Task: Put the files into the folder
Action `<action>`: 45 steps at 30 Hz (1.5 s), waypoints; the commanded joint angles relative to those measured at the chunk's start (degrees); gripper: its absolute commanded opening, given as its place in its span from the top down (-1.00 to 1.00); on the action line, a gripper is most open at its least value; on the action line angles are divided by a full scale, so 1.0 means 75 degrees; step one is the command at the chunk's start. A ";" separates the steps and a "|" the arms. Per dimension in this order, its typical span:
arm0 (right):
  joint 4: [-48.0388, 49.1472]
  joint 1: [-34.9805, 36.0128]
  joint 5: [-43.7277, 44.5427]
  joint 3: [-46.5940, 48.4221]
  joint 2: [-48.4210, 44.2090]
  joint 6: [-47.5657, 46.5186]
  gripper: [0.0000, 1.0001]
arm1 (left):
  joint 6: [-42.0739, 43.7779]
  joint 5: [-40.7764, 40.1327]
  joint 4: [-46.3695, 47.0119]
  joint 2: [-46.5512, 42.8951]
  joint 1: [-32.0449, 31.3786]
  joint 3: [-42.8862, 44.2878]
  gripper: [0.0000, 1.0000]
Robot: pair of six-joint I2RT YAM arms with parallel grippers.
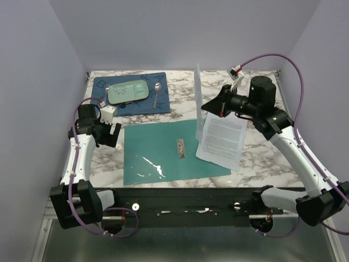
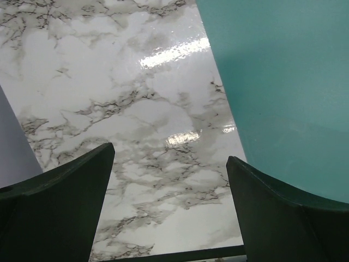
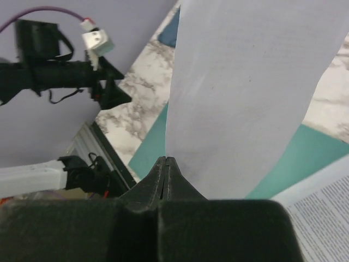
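The teal folder [image 1: 158, 153] lies open and flat on the marble table, its metal clip [image 1: 180, 148] near the middle. A stack of printed files [image 1: 222, 139] lies at its right edge, partly on it, and shows in the right wrist view [image 3: 322, 202]. My right gripper [image 1: 205, 107] is shut on the edge of a thin white sheet [image 1: 198, 98], held upright above the folder's right part. In the right wrist view the jaws [image 3: 165, 159] pinch that sheet [image 3: 245, 93], its blank side facing me. My left gripper [image 1: 112, 135] is open and empty over bare marble beside the folder's left edge [image 2: 283, 82].
A dark blue placemat [image 1: 103, 87] at the back left carries a pale green tray [image 1: 128, 91] and a spoon [image 1: 156, 94]. Lavender walls close the back and both sides. A black rail [image 1: 180, 204] runs along the near table edge.
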 commanded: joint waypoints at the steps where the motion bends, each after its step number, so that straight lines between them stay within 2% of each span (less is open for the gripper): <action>1: -0.0299 0.0506 -0.0601 0.0409 0.0088 -0.0144 0.99 | -0.0118 0.0451 -0.0449 -0.0179 0.0085 0.0179 -0.98; 8: 0.0415 0.0577 -0.0767 -0.0621 0.0064 0.0430 0.99 | -0.0071 0.0462 -0.0473 -0.0273 0.0109 0.0143 -0.98; 13: 0.1479 0.0682 -0.0602 -0.2164 0.0357 0.0969 0.99 | -0.0176 0.0989 -0.0683 -0.0483 -0.0019 0.0307 -0.98; 16: 0.2370 0.0881 -0.0205 -0.2882 0.0533 0.1227 0.99 | -0.0421 0.0768 -0.0660 -0.0484 -0.0837 0.0319 -0.98; 17: 0.2512 0.0952 -0.0053 -0.3302 0.0591 0.1286 0.99 | -0.0480 0.0581 -0.0637 -0.0461 -0.1432 0.0273 -0.98; 21: 0.3262 0.1256 0.1139 -0.3926 0.0802 0.1590 0.99 | -0.0762 -0.0134 -0.0414 -0.0215 -0.2781 0.0179 -0.98; 25: 0.3603 0.1479 0.1543 -0.4337 0.1036 0.1697 0.99 | -0.0809 -0.0791 -0.0309 0.0113 -0.3522 0.0120 -0.98; 26: 0.3580 0.1468 0.1485 -0.4326 0.1176 0.1673 0.99 | -0.0774 -0.0966 -0.0274 0.0114 -0.3594 0.0027 -0.98; 28: 0.3404 0.1468 0.1216 -0.4267 0.1364 0.1475 0.86 | -0.0646 -0.1096 -0.0192 0.0055 -0.3641 -0.0114 -0.98; 29: 0.3427 0.1480 0.1052 -0.4267 0.1493 0.1428 0.72 | -0.0552 -0.1235 -0.0191 0.0032 -0.3641 -0.0277 -0.98; 30: 0.3543 0.1480 0.0563 -0.4256 0.1552 0.1265 0.45 | -0.0470 -0.1225 -0.0157 0.0008 -0.3641 -0.0371 -0.98; 33: 0.3440 0.1760 0.0044 -0.4045 0.1763 0.0762 0.08 | -0.0165 -0.1821 -0.0051 -0.0120 -0.3641 -0.0805 -0.98; 36: 0.3299 0.2228 -0.0237 -0.3647 0.2171 0.0304 -0.10 | 0.0140 -0.2068 -0.0062 -0.0308 -0.3641 -0.1087 -0.98; 41: 0.2596 0.3189 -0.0192 -0.1940 0.3426 -0.0388 -0.15 | 0.0515 -0.2046 -0.0344 -0.0964 -0.3629 -0.1285 -0.98; 45: 0.2022 0.3577 -0.0296 -0.0954 0.4527 -0.0694 -0.04 | 0.0515 -0.2162 -0.0286 -0.1140 -0.3618 -0.1648 -0.98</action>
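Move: Below and to the left of the right hand, which still pinches one upright sheet by its edge, lies the open folder: its middle is about 9 cm left, 5 cm back and some 32 cm down. The folder's metal clip is 7 cm left and 3 cm back of this hand; the remaining sheets lie 12 cm to its right, level with it, both at table height. From the empty left hand, the folder's middle is about 26 cm right, 4 cm back and 11 cm down. Bringing the sheet down over the folder, the right hand sinks about 22 cm, drawing back a little and tipping its fingers downward; low down its fingers open to about half and let go, then it sweeps left over the folder, turning counter-clockwise. The open left hand swings some 12 cm right to the folder's left side, turning clockwise, then eases left, back and down, lifting slightly at the end beside the sheet. ##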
